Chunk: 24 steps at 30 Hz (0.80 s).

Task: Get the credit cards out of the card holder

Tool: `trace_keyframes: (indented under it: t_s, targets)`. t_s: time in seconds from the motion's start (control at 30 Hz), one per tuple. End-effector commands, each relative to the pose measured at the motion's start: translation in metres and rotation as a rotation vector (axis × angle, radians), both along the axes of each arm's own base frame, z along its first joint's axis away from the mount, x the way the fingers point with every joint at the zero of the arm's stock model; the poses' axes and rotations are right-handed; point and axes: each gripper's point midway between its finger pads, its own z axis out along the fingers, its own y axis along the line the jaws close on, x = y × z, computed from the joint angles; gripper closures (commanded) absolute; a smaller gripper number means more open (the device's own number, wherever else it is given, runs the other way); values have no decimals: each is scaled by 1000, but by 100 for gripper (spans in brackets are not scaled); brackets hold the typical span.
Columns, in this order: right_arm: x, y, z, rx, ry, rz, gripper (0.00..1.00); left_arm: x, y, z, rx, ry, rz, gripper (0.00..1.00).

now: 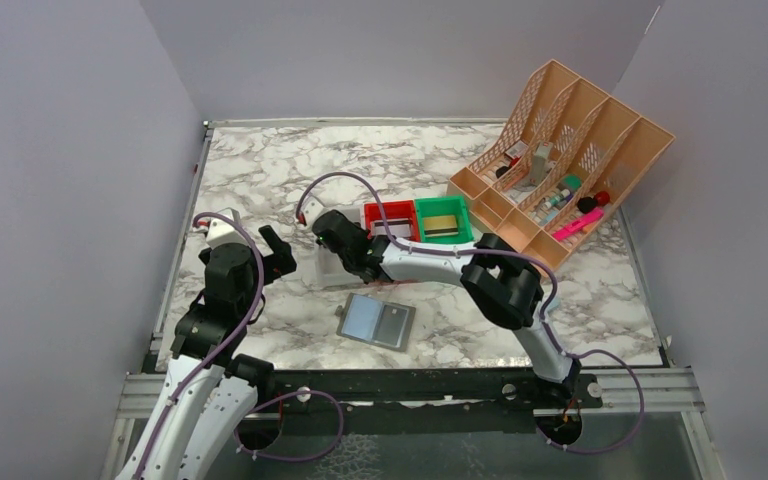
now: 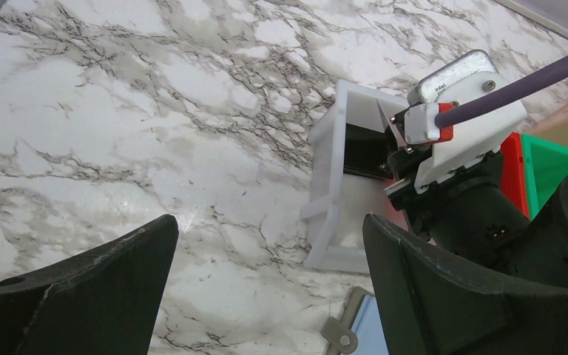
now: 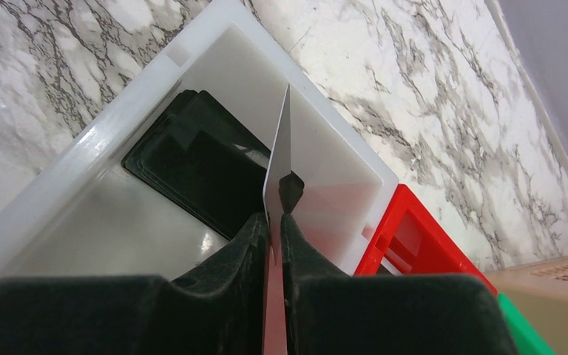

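Note:
The card holder lies open and flat on the marble, with a pale blue panel and a grey panel facing up; its corner shows in the left wrist view. My right gripper hangs over the white bin, shut on a thin pale credit card that stands edge-on between its fingers. A black credit card lies flat inside that bin. My left gripper is open and holds nothing, hovering above bare marble left of the white bin.
A red bin and a green bin stand just right of the white one. A tan file organiser with small items fills the back right. The right arm reaches across to the white bin.

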Motion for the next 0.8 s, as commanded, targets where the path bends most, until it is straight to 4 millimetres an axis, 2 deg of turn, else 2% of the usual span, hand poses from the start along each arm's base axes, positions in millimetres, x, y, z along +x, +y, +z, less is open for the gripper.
trace_keyframes:
  t_s: [0.0, 0.2, 0.43, 0.7, 0.77]
  targets:
    - [6, 2, -4, -26, -13, -2, 82, 1, 4, 11, -6, -33, 19, 1]
    - [7, 5, -5, -17, -14, -5, 76, 1, 5, 11, -4, -34, 23, 1]
    - [4, 8, -4, 17, 5, 4, 63, 1, 4, 11, -5, -35, 20, 1]
    - [5, 11, 1, 44, 3, -2, 59, 1, 4, 10, -5, -32, 17, 1]
    - [4, 11, 3, 50, 0, -1, 56, 1, 3, 10, -5, -33, 15, 1]
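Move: The right hand, fingers just parting, still has a dark card standing on edge between its tips inside the white bin. The stack of black cards it is meant for lies about 4 cm to its left, 2 cm ahead and 4 cm lower. The red bin's middle is some 7 cm to its right and 1 cm ahead, and the card holder about 16 cm back and 4 cm right. From the left hand, the stack is roughly 14 cm ahead, 15 cm right and 15 cm below. The right fingertips let go of the card over the stack of black cards, going on opening from a narrow gap to not quite half wide. Early in this the hand sinks about 1 cm into the white bin, then stays there with its wrist all but unturned while the fingers keep spreading. ##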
